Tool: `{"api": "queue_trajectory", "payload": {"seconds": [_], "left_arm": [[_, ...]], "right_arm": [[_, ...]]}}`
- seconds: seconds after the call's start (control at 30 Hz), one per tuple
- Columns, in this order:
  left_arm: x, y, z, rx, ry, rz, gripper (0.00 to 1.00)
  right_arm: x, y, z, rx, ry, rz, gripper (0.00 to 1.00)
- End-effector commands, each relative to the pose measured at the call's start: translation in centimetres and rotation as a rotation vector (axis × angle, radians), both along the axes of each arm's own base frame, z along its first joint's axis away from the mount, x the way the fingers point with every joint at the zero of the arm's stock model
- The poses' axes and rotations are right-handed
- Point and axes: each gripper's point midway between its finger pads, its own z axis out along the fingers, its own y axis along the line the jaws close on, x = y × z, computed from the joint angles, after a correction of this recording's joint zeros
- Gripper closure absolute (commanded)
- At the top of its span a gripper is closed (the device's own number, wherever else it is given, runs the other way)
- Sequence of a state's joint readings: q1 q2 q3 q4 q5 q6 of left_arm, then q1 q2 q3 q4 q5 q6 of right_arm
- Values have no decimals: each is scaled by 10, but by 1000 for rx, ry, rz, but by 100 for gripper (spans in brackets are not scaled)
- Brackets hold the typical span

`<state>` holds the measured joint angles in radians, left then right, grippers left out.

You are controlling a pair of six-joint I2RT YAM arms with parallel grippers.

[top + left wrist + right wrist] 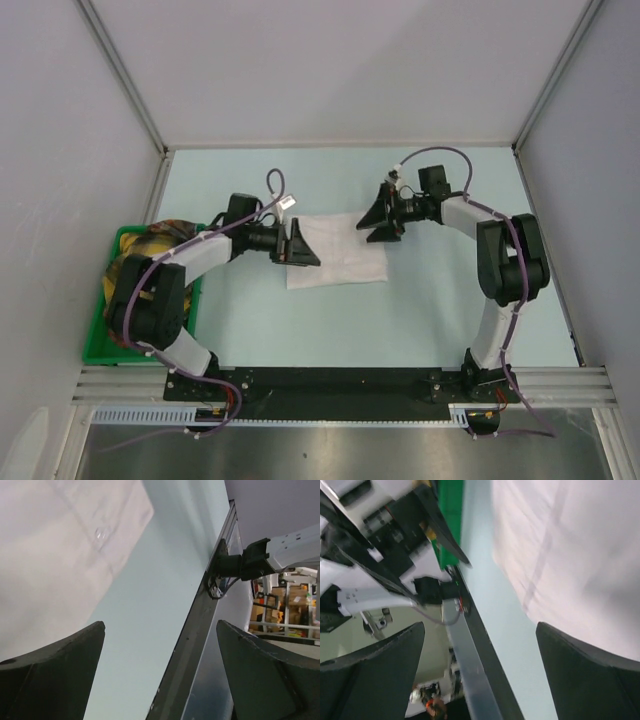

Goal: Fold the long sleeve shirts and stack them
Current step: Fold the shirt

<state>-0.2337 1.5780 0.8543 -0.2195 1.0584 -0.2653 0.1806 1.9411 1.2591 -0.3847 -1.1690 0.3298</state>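
One long sleeve shirt [338, 255] lies folded into a small white rectangle at the middle of the table. The left wrist view shows its buttoned edge [60, 555]; the right wrist view shows its striped cloth [570, 550]. My left gripper [303, 247] hovers at the shirt's left edge, open, holding nothing. My right gripper [381, 222] hovers at the shirt's far right corner, open and empty. In both wrist views the dark fingers [55, 675] [590, 675] stand wide apart with the table and its edge rail in view between them.
A green bin [103, 330] with yellow and dark cloth in it sits at the left edge, under the left arm. Grey walls enclose the pale blue table [300, 330] on three sides. A metal rail [340, 385] runs along the near edge.
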Motion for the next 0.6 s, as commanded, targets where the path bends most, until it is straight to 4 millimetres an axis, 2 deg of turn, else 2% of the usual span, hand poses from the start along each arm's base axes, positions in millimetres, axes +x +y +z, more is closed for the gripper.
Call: {"api": "queue_trajectory", "payload": {"seconds": [0.0,0.03,0.07,0.1,0.13,0.17,0.23,0.27,0.3,0.33,0.37,0.4,0.43,0.47,0.5,0.53,0.57], "left_arm": [[50,-50,0,-26,-76,83,0],[59,-53,-6,-24,-24,126,1],[70,-52,-10,-29,-18,158,1],[84,-51,-30,-6,-3,205,1],[91,-47,-37,0,25,239,1],[97,-40,-47,1,48,266,1],[97,-28,-66,26,111,302,1],[92,-16,-75,38,140,320,1],[79,-6,-84,69,179,306,0],[72,2,-82,80,183,300,1],[54,21,-94,124,274,320,0],[50,32,-94,141,243,308,0],[45,46,-87,144,250,326,1],[38,51,-81,152,263,313,1],[39,55,-74,164,189,274,1],[46,50,-48,122,112,236,0],[47,44,-36,104,77,205,1]], "right_arm": [[32,57,29,123,-131,-43,0],[36,67,28,130,-156,-35,0],[41,69,5,114,-118,-44,0],[46,70,-4,104,-117,-56,0],[50,69,-16,94,-114,-63,0],[55,61,-38,69,-85,-81,0],[54,47,-65,20,-21,-101,0],[55,34,-74,0,1,-119,0],[47,23,-86,-44,23,-104,0],[43,15,-89,-66,41,-100,0],[48,1,-86,-84,24,-111,0],[42,-9,-82,-111,31,-97,0],[45,-18,-77,-122,18,-104,0],[57,-29,-65,-123,-12,-122,0],[54,-32,-55,-126,-14,-100,0],[58,-32,-45,-119,-25,-94,0],[60,-31,-35,-97,-34,-84,0]]}}
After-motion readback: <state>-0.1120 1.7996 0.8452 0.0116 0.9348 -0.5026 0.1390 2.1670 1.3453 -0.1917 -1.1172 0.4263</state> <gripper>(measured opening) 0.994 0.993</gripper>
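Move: The folded shirt, about 22 cm wide, lies flat between the hands, some 7 cm below both. From the left hand its middle is about 5 cm ahead and 7 cm to the right, its left edge 5 cm ahead and 3 cm to the left. From the right hand the middle is roughly 2 cm back and 8 cm to the left, the right edge 2 cm back and 2 cm to the right. Over the folded shirt both wide-open hands first swing inward, the left about 5 cm right and 7 cm forward, the right some 7 cm left and 3 cm forward with a slight rise. Both sink about 6 cm onto the cloth, then sweep outward, level, some 8 cm each to the side edges, smoothing with the fingertips; the left wrist turns about 15 degrees counter-clockwise. ##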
